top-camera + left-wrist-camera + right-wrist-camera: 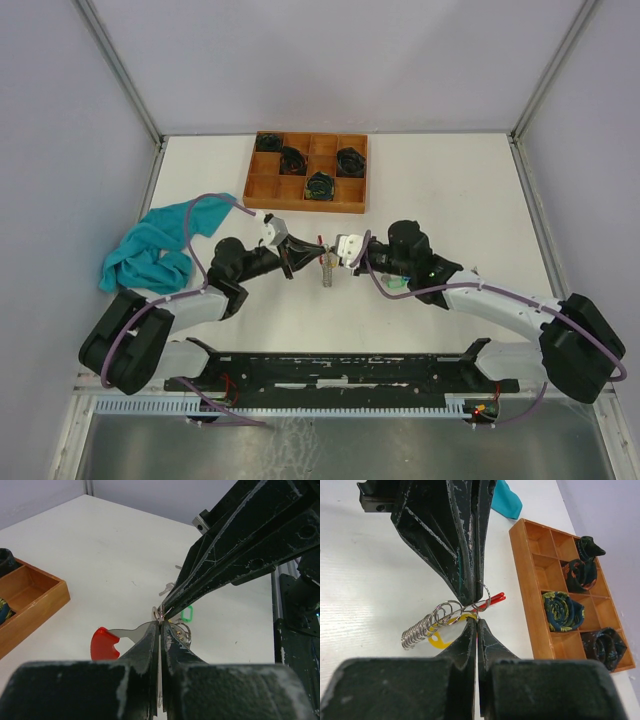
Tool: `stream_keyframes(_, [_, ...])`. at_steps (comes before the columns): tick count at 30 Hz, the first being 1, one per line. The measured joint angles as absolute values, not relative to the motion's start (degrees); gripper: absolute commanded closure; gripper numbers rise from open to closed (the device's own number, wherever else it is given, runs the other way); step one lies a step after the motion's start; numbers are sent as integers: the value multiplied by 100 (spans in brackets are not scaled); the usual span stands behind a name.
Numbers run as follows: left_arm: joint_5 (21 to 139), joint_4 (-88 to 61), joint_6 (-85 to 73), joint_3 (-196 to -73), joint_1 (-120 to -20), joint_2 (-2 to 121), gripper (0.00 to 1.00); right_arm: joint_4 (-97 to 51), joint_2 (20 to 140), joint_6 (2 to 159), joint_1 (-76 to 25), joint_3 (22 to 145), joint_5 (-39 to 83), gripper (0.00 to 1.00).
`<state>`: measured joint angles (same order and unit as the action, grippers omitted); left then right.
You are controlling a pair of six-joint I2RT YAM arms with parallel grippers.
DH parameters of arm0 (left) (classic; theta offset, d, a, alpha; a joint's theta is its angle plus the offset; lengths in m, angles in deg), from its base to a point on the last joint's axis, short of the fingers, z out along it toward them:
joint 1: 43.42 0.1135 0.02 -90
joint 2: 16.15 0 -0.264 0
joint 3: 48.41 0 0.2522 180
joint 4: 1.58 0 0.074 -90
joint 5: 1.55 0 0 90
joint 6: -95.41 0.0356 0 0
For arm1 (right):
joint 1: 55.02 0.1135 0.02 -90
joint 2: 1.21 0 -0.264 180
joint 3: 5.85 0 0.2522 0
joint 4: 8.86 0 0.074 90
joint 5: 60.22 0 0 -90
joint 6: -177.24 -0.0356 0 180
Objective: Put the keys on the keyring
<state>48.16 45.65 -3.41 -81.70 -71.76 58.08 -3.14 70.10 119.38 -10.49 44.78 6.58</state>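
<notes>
My left gripper (161, 625) is shut on the thin wire keyring. My right gripper (477, 621) is shut on the thin wire keyring (486, 596). A coiled spring (420, 629) and a yellow-tagged key (439, 640) hang from the keyring. The two grippers meet tip to tip above the table's middle, the left gripper (298, 258) and the right gripper (335, 250), with the spring (327, 270) dangling between them. A green-tagged key (186, 613) and another silver key (167, 587) lie on the table beyond. I see no blue-tagged key.
A wooden compartment tray (300, 206) with black coiled bundles (319, 185) stands at the back centre. It also shows in the right wrist view (522, 580). A teal cloth (150, 250) lies at the left, beside the left arm.
</notes>
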Motion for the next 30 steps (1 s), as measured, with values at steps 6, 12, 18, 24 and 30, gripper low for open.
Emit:
stream_keyframes(6, [5067,4646,-476,-8135,-7218,5813,85,-860,6979,12537,-1023,4722,710,99])
stream_keyframes(12, [5266,4585,-269,-8135,-7161,5708,78,-1763,6933,13017,-1047,4904,830,100])
stream_keyframes(18, [5166,4154,219,-8174,-7161,5498,71,-2432,6933,13439,-1044,5256,833,100])
stream_keyframes(24, [4672,3739,486,-8425,-7163,5587,68,-2832,6933,13732,-1044,5461,841,99])
stream_keyframes(30, [4178,3511,501,-8705,-7196,5898,68,-3009,6933,13859,-1044,5512,841,99])
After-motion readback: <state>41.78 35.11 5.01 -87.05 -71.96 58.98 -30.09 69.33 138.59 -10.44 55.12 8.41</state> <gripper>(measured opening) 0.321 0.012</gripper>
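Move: Between the two nearly touching hands sits the keyring's ring: in the left fingertips, about 1 cm right of that hand point, and in the right fingertips, about 1 cm left of theirs. From the left hand, the yellow key hangs about 2 cm right, 1 back and 2 below, and the red handle about 3 cm ahead and 2 below. The organiser box lies on the table some 19 cm ahead, 4 left and 15 below the left hand; the green-tagged key is some 14 cm right of the right hand, 2 back and 15 below. Opening to about a third, the left fingers let go of the ring, drifting about 1 cm forward and left, then back and rightward after the right hand. The right fingers keep their pinch on the ring with the yellow key, draw about 2 cm right and slightly down, and tip some 20 degrees fingertips-down. ##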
